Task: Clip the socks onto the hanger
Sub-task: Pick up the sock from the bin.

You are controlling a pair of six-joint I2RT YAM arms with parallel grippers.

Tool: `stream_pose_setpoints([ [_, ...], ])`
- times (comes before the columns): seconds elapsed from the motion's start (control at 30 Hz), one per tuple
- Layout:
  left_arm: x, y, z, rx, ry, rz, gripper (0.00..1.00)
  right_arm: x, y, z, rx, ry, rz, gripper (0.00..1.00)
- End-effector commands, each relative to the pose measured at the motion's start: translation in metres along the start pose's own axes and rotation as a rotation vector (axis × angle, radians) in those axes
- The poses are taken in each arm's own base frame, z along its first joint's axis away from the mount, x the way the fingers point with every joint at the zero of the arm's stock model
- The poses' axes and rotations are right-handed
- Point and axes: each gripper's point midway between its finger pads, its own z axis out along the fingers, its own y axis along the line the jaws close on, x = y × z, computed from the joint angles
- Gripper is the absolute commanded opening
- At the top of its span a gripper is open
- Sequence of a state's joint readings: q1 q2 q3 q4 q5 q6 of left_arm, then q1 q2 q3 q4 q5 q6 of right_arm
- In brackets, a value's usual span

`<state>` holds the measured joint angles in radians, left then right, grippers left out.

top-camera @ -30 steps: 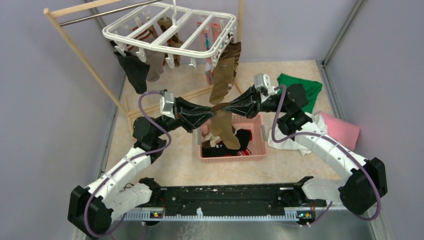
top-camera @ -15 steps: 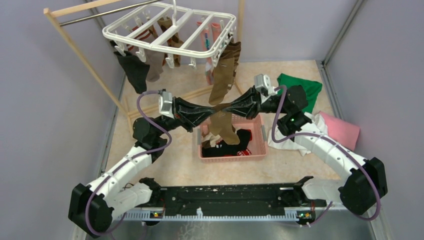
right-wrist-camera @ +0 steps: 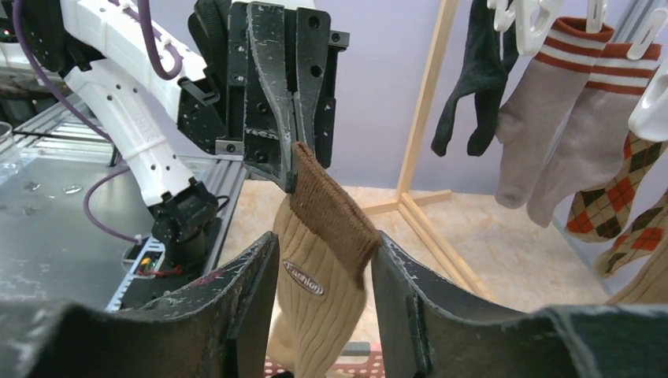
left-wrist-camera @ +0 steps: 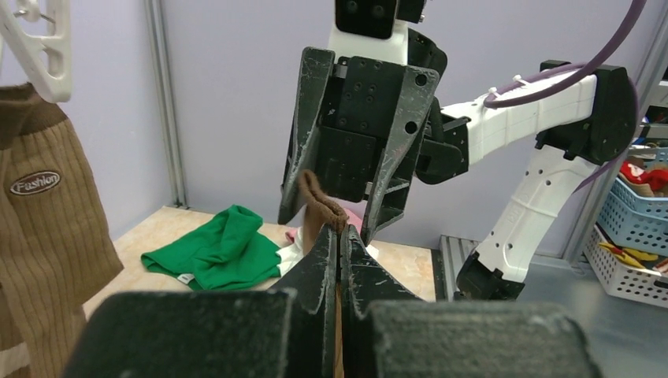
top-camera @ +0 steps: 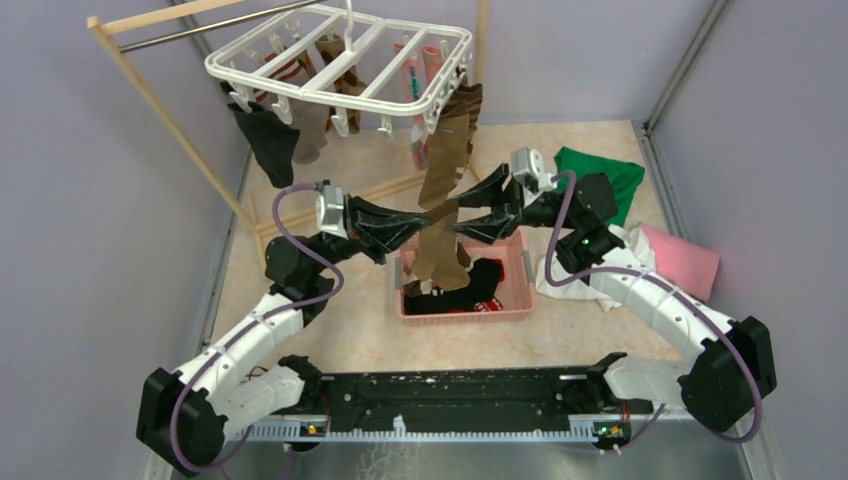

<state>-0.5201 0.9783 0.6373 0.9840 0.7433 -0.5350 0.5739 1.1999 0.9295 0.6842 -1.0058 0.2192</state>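
A beige ribbed sock [top-camera: 438, 252] with a brown cuff hangs over the pink basket [top-camera: 470, 313]. My left gripper [top-camera: 431, 218] is shut on the cuff's edge [left-wrist-camera: 318, 195], its tips [left-wrist-camera: 339, 235] pressed together. Opposite it, my right gripper [top-camera: 457, 218] is open. Its jaws stand on either side of the sock [right-wrist-camera: 321, 277], and the cuff brushes one finger [right-wrist-camera: 398, 276]. The white hanger [top-camera: 340, 62] hangs at the back with several socks clipped on, among them a black one [top-camera: 268, 142] and a brown one [top-camera: 447, 150].
The wooden rack [top-camera: 168, 118] holds the hanger at back left. In the basket lie dark socks [top-camera: 478, 280]. A green cloth [top-camera: 612, 176], a white cloth [top-camera: 590, 285] and a pink cloth [top-camera: 686, 260] lie to the right.
My right gripper has opened and let go of the sock's cuff. My left gripper has shut on it. The sock has swung slightly left.
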Motion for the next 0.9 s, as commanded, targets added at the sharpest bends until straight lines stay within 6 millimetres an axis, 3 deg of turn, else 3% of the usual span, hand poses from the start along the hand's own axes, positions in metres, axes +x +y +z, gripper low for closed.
stream_pose_setpoints([
  [0.0,-0.021,-0.001,-0.004,-0.042,-0.052,0.119,0.00,-0.024,0.005,-0.003,0.019,-0.030,-0.079,0.50],
  [0.13,-0.019,0.011,-0.009,-0.132,0.001,0.179,0.00,-0.038,-0.011,-0.011,0.104,-0.046,-0.113,0.60],
  [0.3,-0.018,0.024,-0.015,-0.208,0.059,0.235,0.00,-0.064,-0.050,-0.022,0.311,-0.108,-0.188,0.75],
  [0.53,-0.027,0.033,-0.012,-0.238,0.054,0.290,0.00,-0.082,-0.085,-0.015,0.401,-0.169,-0.232,0.75],
  [0.63,-0.028,0.031,-0.007,-0.211,0.058,0.302,0.00,-0.073,-0.081,-0.007,0.328,-0.135,-0.232,0.74],
  [0.87,-0.036,0.035,0.002,-0.194,0.042,0.341,0.00,-0.037,-0.036,0.001,0.036,-0.037,-0.227,0.75],
])
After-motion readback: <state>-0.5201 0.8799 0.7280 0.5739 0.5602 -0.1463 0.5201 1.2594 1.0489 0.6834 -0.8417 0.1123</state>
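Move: Just beyond the right fingertips, the brown sock's cuff stands about 3 cm to that hand's left and 1 cm ahead, level with it; the brown sock already clipped hangs 12 cm ahead and 2 cm left, and the bin's middle lies some 3 cm back, straight below by about 28 cm. From the left hand, which already pinches the cuff, the nearest free hanger clip is roughly 12 cm ahead, 6 cm left and 8 cm higher. Opening wider around nothing, the right hand draws clear of the cuff and swings about 7 cm forward and 6 cm up towards the clipped sock, yawing some 20 degrees clockwise, then starts back, down and left, partly undoing the turn. The left keeps its pinch on the cuff and carries it 4 cm forward and a little left, turning counter-clockwise nearly 20 degrees. ##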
